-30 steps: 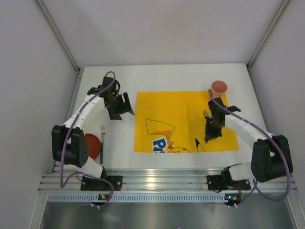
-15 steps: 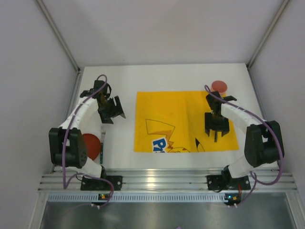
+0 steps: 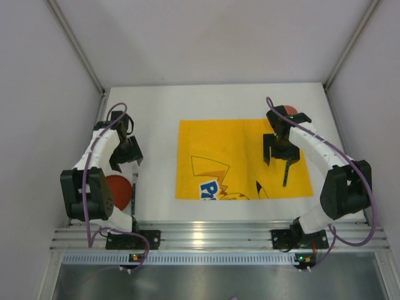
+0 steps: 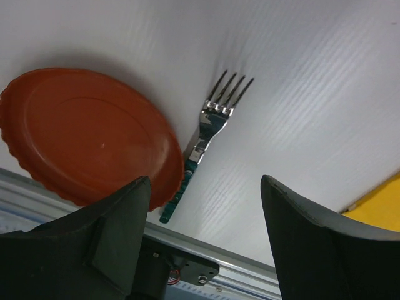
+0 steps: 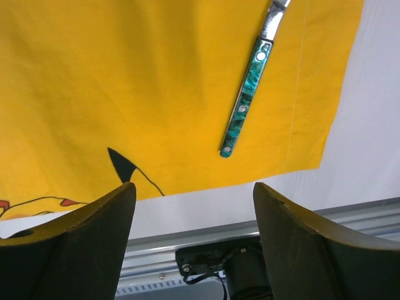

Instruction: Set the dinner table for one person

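Note:
The white dinner table (image 3: 206,103) carries a yellow placemat (image 3: 231,150). A green-handled utensil (image 3: 286,175) (image 5: 247,103) lies free on the mat's right side, its head cut off at the top of the right wrist view. My right gripper (image 3: 279,152) (image 5: 194,187) hangs open just beyond it, holding nothing. A fork (image 3: 134,185) (image 4: 206,134) lies left of the mat beside a red plate (image 3: 120,190) (image 4: 87,134). My left gripper (image 3: 126,157) (image 4: 205,187) is open above the fork's far end, empty.
A red cup (image 3: 290,111) stands at the mat's far right corner, partly hidden by the right arm. The aluminium rail (image 3: 206,237) with both arm bases runs along the near edge. Grey walls close in both sides.
The right gripper opened and let go of the green-handled utensil, which now lies on the mat, then drew back toward the far side. The left gripper swung left and nearer, over the fork.

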{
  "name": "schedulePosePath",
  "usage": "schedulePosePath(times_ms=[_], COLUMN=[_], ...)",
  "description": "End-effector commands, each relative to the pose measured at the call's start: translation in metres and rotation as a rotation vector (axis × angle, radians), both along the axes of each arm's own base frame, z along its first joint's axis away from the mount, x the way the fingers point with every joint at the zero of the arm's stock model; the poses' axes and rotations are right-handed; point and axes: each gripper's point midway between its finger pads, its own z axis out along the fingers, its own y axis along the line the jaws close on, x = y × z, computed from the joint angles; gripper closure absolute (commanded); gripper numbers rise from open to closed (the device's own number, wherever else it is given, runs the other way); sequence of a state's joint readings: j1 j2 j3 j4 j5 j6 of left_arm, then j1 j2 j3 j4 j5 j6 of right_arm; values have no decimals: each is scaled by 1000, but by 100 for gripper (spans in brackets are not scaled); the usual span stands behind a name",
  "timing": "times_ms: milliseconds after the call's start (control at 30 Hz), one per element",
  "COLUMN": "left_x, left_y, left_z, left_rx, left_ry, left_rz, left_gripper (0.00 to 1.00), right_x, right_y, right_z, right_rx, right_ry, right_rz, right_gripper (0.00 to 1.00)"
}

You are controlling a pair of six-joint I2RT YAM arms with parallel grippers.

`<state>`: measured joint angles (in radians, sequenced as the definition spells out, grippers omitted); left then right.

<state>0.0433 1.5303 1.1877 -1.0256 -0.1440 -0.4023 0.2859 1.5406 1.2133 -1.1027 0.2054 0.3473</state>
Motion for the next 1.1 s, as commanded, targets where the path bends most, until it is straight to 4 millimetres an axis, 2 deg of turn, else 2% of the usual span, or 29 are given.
schedulePosePath(times_ms=[0,200,367,533,700,733,800,833,867,967,1067], left_x=[-28,-37,-35,-38,-41,-40,-37,-35,-30,-17,5], left_y=[23,30,33,34,35,35,33,31,30,26,22], left_z=[-13,-40,-55,-81,-104,-106,-111,-113,-115,-118,-123], left_rx=[102,71,68,68,70,70,57,47,40,13,-16], left_ry=[113,173,202,268,302,303,292,285,271,246,214], left_rz=[35,83,101,109,109,109,112,109,116,133,148], left_gripper=[23,26,30,34,55,66,80,94,100,100,100], right_x=[7,16,20,25,30,30,29,29,29,31,33], right_y=[21,32,29,29,30,30,31,32,34,35,37], right_z=[21,21,21,22,26,26,26,25,23,24,25], right_rx=[55,70,58,66,84,88,99,105,112,117,125], right_ry=[-41,-38,-31,-30,-40,-42,-38,-36,-33,-35,-36], right_rz=[31,80,115,135,149,149,146,148,150,151,153], right_gripper=[24,24,24,24,24,25,25,25,25,25,26])
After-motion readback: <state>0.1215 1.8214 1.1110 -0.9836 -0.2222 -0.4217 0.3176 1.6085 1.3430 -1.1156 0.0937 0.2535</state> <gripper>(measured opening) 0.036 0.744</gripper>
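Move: The fork lies below the left hand, its middle about 8 cm back, 3 cm left and 9 cm down, tines pointing away from the base. The red plate's centre is some 6 cm to the fork's left and 1 cm nearer the base. The yellow napkin's centre is about 38 cm right of the left hand and 3 cm farther out. From the right hand the fork lies roughly 57 cm left, 6 cm back. The left hand sinks about 9 cm, back and left, and pinches the fork's neck; the right drifts left. ##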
